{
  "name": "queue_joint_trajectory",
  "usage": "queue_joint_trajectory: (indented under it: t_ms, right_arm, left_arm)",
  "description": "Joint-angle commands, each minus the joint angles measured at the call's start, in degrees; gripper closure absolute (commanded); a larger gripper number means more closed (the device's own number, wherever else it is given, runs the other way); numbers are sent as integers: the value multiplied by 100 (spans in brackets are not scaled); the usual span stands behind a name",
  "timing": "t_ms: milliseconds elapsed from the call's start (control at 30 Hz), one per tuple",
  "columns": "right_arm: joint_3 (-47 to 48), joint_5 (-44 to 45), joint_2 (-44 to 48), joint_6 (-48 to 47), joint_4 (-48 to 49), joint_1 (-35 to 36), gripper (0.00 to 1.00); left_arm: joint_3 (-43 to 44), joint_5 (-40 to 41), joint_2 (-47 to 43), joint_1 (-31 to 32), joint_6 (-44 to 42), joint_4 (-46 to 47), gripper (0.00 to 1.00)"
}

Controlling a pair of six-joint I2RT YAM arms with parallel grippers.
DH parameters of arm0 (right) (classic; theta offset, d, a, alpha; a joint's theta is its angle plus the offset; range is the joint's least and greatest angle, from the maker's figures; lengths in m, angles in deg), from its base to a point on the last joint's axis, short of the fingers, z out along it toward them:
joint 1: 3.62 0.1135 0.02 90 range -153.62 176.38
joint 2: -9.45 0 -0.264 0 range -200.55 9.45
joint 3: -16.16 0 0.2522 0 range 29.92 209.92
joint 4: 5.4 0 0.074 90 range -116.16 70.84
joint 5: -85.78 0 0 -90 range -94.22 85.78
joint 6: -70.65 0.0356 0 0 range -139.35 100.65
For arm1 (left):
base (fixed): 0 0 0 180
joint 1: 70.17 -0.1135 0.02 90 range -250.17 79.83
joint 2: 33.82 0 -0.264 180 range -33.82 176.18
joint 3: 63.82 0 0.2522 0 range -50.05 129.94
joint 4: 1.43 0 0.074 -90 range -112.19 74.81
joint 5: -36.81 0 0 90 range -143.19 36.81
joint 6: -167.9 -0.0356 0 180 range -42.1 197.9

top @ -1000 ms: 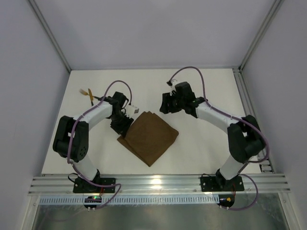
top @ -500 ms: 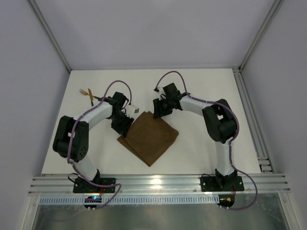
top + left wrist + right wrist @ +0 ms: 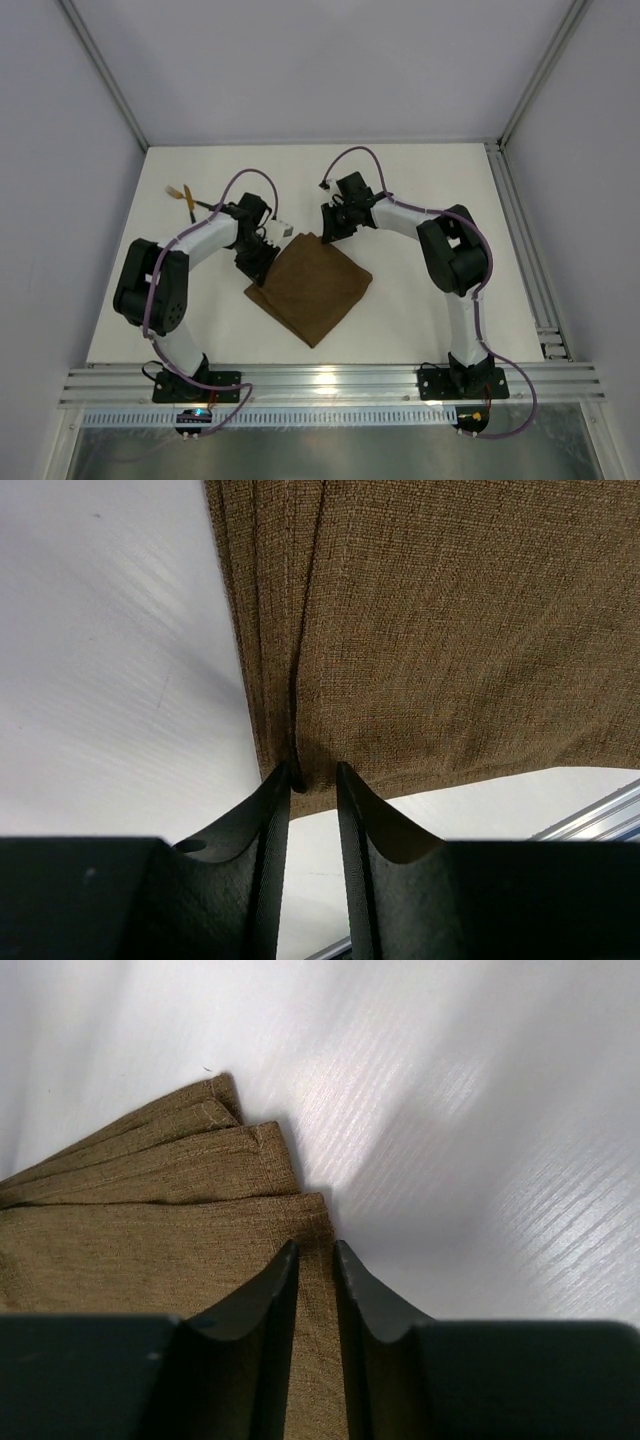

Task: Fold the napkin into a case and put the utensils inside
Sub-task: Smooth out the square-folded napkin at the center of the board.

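Observation:
The dark-brown napkin (image 3: 312, 285) lies folded in a layered square, turned like a diamond, mid-table. My left gripper (image 3: 260, 262) sits at its left edge. In the left wrist view the left gripper (image 3: 313, 770) has its jaws narrowed onto the hem of the napkin (image 3: 450, 630), beside a fold line. My right gripper (image 3: 328, 232) is at the far corner. In the right wrist view the right gripper (image 3: 316, 1248) has its jaws drawn close with the top layer's corner of the napkin (image 3: 150, 1230) between them. The utensils (image 3: 186, 195) lie at the far left, gold heads and black handles.
Metal frame rails (image 3: 300, 382) run along the near edge and the right side of the white table (image 3: 430, 300). The left arm's body lies between the utensils and the napkin.
The right arm swung left and down onto the napkin's far corner, and its jaws narrowed. The left jaws also narrowed on the left edge. The napkin has not shifted.

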Motion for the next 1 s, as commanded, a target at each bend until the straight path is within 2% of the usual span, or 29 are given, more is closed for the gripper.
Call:
queue_joint_trajectory:
  t_ms: [0, 33, 133, 200, 267, 567, 767, 967]
  right_arm:
    - [168, 79, -87, 54, 32, 28, 78]
    - [159, 35, -78, 54, 41, 37, 84]
    - [142, -70, -61, 81, 111, 28, 93]
    - [150, -97, -25, 107, 129, 37, 97]
    - [168, -124, 27, 125, 155, 37, 97]
    - [98, -115, 484, 142, 348, 98, 97]
    - [133, -124, 651, 186, 603, 353, 97]
    - [212, -132, 318, 432, 841, 398, 97]
  left_arm:
    - [-24, -88, 53, 52, 25, 110, 74]
    - [-24, -79, 45, 52, 16, 84, 76]
    - [-7, -43, 27, 52, -19, 48, 88]
    - [28, -52, -69, 52, -28, 4, 96]
    - [37, -43, -210, 52, -54, -13, 100]
    - [46, -52, -597, 52, -230, -294, 100]
    - [-24, 97, -1168, 52, -371, -585, 100]
    - [-647, 457, -1248, -44, -450, -418, 100]
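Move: The left hand's fingers straddle the near-left corner of the folded napkin's top layer, right at the tips and about 1 cm down; the napkin's middle is some 10 cm to its right and 2 cm back. The right hand straddles the far corner, also about 1 cm down, with the napkin's middle roughly 15 cm back and 4 cm left. The utensils lie about 25 cm ahead and 15 cm left of the left hand. Both hands pinch shut on the napkin's top-layer corners and lift about 4 cm, the right also going left. ##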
